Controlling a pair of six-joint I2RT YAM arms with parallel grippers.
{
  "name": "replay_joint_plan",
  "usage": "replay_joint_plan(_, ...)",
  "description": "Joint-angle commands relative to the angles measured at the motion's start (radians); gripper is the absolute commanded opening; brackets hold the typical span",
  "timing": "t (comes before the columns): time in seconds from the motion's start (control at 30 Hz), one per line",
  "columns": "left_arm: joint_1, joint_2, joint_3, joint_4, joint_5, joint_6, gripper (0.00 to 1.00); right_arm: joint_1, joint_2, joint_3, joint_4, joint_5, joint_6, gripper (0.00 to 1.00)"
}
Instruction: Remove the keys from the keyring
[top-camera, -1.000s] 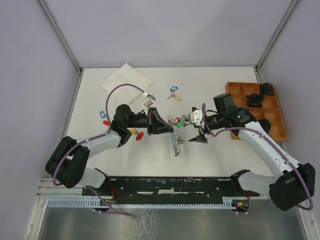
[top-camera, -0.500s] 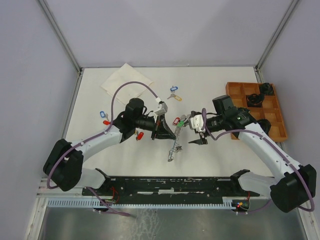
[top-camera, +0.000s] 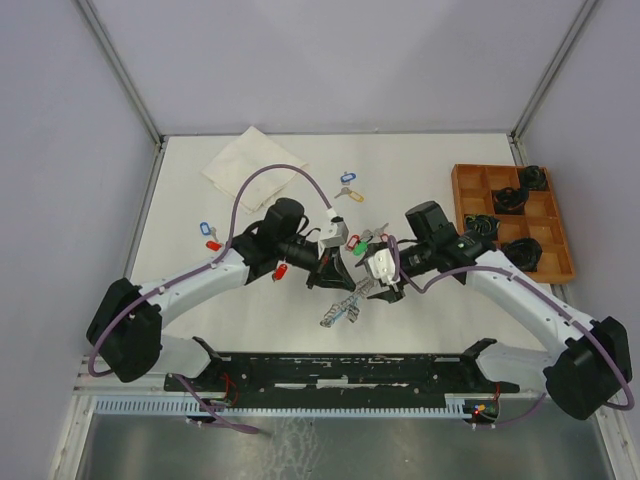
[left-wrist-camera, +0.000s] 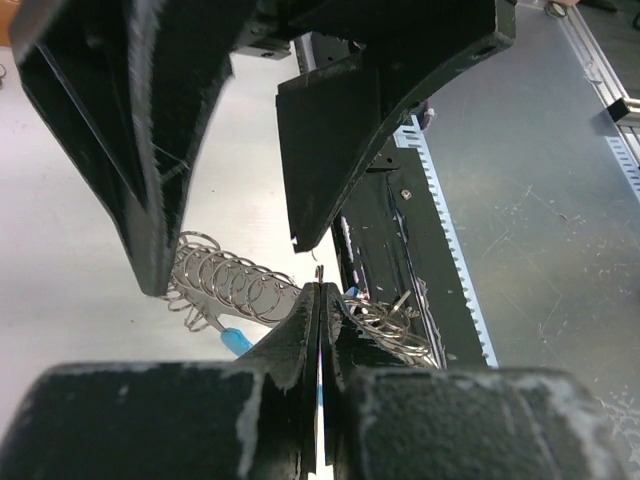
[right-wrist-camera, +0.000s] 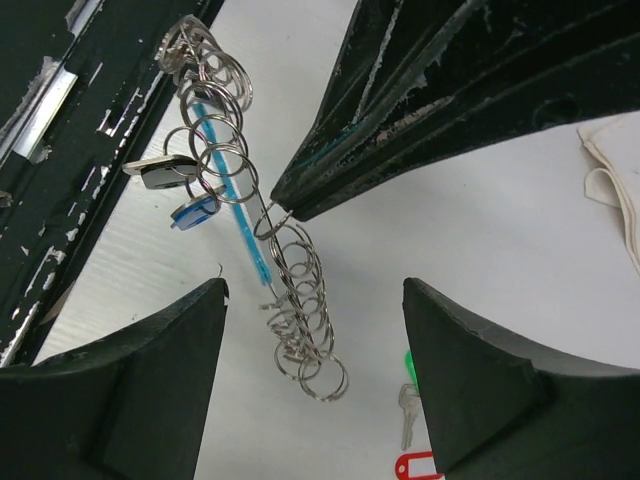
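Note:
The keyring (right-wrist-camera: 295, 290), a long string of silver rings on a light-blue band, hangs in the air. My left gripper (left-wrist-camera: 320, 290) is shut on its wire, and its tips show in the right wrist view pinching a ring. In the top view the keyring (top-camera: 340, 308) dangles below the left gripper (top-camera: 345, 274). Two keys, one with a blue tag (right-wrist-camera: 196, 211) and one with a dark tag (right-wrist-camera: 156, 173), hang near its far end. My right gripper (right-wrist-camera: 312, 290) is open, its fingers on either side of the ring stack without touching it. It sits just right of the left one (top-camera: 370, 272).
Loose tagged keys lie on the white table: blue (top-camera: 347, 177), (top-camera: 206, 228), red (top-camera: 212, 243), (top-camera: 281, 270), and green (right-wrist-camera: 411, 372). A folded cloth (top-camera: 250, 160) lies at the back left. A wooden tray (top-camera: 462, 181) with dark objects stands at the right.
The left arm has carried the keyring right and nearer, and the hanging end has swung left. The right gripper has moved left up to it, with its jaws slightly narrower.

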Motion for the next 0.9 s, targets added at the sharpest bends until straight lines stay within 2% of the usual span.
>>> replay_joint_plan(0.0,-0.011,-0.017,0.063,-0.002,0.031,0.068,0.03,0.036,0.028,0.001,-0.004,-0.004,-0.055,0.76)
replay_joint_plan(0.3,-0.019,-0.044,0.056,-0.001,0.028,0.087,0.03,0.082,0.062,0.019,-0.038,0.023,-0.08,0.55)
replay_joint_plan(0.8,-0.02,-0.085,0.029,0.049,-0.043,0.068,0.03,0.085,0.088,0.091,-0.209,-0.022,-0.17,0.06)
replay_joint_plan(0.87,-0.02,-0.109,0.012,0.099,-0.09,0.041,0.07,0.085,0.087,0.108,-0.23,-0.024,-0.16,0.01)
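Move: The right hand's open fingers are going for the band of wire coils on the keyring, about 2 cm back, 1 cm left and 2 cm below them; the left fingertips, still pinching a small ring, are roughly 1 cm back, 2 cm left and level. The hanging keys are some 6 cm back, 3 cm left and 3 cm lower, and the green tag lies on the table about 6 cm ahead, 1 cm left and 15 cm down. From the left hand the coils are level fore and aft, 2 cm right and 1 cm below. The right hand sinks and draws back towards its base, some 2.5 cm each way with a slight shift left at first, bringing its wide-open fingers astride the coils just beside the left fingertips, and turns about 10 degrees, mostly counter-clockwise. From early in the descent its fingers close steadily until they are nearly shut, pinching the keyring's coils as the hand lifts by about half a centimetre, while the left hand stays in place and keeps its closed tips on the small ring. ##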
